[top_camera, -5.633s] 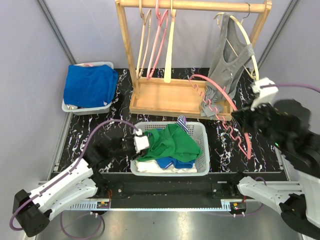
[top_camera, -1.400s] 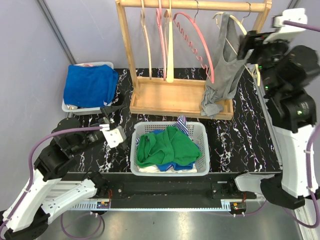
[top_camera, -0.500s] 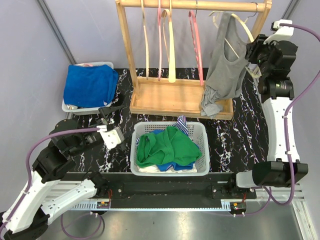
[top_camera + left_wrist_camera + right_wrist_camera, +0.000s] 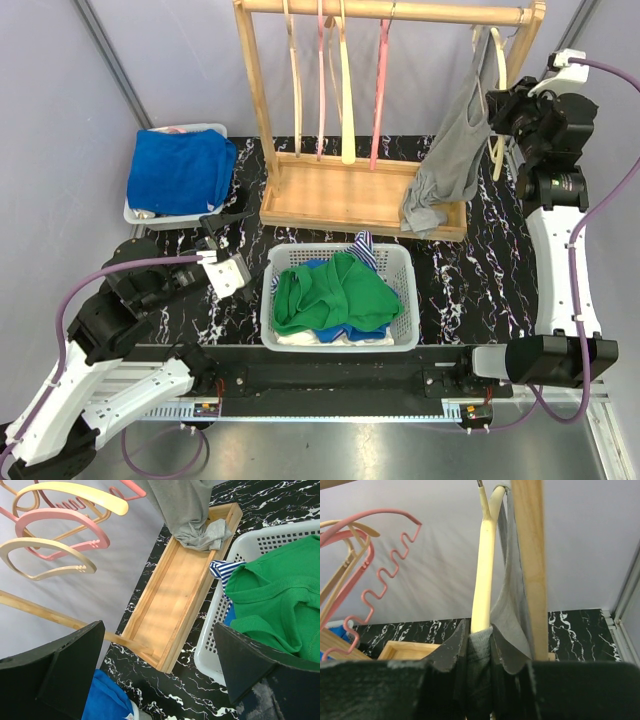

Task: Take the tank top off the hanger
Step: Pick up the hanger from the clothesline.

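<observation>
A grey tank top (image 4: 455,140) hangs from a cream hanger (image 4: 482,570) at the right end of the wooden rack's rail; its hem lies bunched in the rack's tray. My right gripper (image 4: 497,105) is up by the rack's right post, shut on the tank top (image 4: 512,605). Its jaws (image 4: 479,630) pinch a fold of grey fabric at the lower end of the hanger's arm. My left gripper (image 4: 245,250) hovers open and holding nothing over the table left of the basket, and its fingers (image 4: 60,670) frame the tray and the basket.
The wooden rack (image 4: 340,190) stands at the back with pink and cream hangers (image 4: 340,80) on its rail. Its right post (image 4: 530,555) is right beside my right fingers. A white basket (image 4: 405,260) of green and blue clothes sits centre front. A grey tub holds blue cloth (image 4: 180,170) at back left.
My right gripper has closed on the tank top by the hanger's arm. The tank top and hanger have turned edge-on, and the pink hanger has swung to hang straight. The left arm is still.
</observation>
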Tool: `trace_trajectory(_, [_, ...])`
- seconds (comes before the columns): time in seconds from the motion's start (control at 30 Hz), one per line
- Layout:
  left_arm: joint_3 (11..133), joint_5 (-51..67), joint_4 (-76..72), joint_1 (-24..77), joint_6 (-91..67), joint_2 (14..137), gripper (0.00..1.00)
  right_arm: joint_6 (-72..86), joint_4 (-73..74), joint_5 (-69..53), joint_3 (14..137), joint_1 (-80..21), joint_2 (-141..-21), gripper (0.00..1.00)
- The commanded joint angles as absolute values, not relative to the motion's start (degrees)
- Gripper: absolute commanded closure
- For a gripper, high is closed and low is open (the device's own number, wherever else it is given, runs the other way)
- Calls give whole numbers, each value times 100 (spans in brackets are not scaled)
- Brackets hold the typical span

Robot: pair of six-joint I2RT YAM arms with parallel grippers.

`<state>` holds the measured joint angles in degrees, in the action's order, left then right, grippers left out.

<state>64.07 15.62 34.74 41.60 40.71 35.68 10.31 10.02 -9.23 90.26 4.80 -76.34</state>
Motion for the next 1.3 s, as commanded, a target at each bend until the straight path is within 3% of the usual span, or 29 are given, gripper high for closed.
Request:
trace_trajectory(0.0, [6407, 1608, 3199, 4122, 4149, 3507, 1, 1169, 624, -1529, 9087, 475, -7339, 99])
trace_trajectory(0.57, [6407, 1670, 3190, 4017, 4104, 3437, 1, 1371, 202, -2224, 10292, 466, -7717, 100])
trace_trajectory(0.77, [6390, 1670, 3199, 4017, 4122, 3401, 1, 1274, 886, -2285, 10030, 475, -6892, 100])
trace_trajectory(0.97, [6390, 1722, 3190, 4025, 4131, 3401, 1, 1520, 1177, -2645, 9088, 475, -5275, 100])
trace_trajectory(1.27, [6530, 1784, 3208, 3982, 3903, 3296, 1, 2169, 1459, -3321, 10695, 466, -5124, 100])
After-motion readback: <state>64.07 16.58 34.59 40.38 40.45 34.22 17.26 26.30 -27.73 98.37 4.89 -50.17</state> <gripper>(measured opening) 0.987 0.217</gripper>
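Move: The right hand already grips the near end of the hanger with the grey tank top. The laundry basket lies about 25 cm back from it, 26 to its left and 40 below. The clothesline rail crosses some 18 cm ahead and 12 above, its middle about 16 to the left; the nearest pink hanger hangs roughly 12 ahead and 18 left, near hand height. From the left hand the basket is about 17 cm right, 1 ahead, 32 below. Up and left first, about 4 cm each way, the right hand lifts the held hanger at the rail, pauses, then draws it quickly back some 20 cm towards the robot, still rising and drifting left. The shut fingers keep their pinch on hanger and grey strap while the wrist turns nearly 20 degrees counter-clockwise and tips upward. ##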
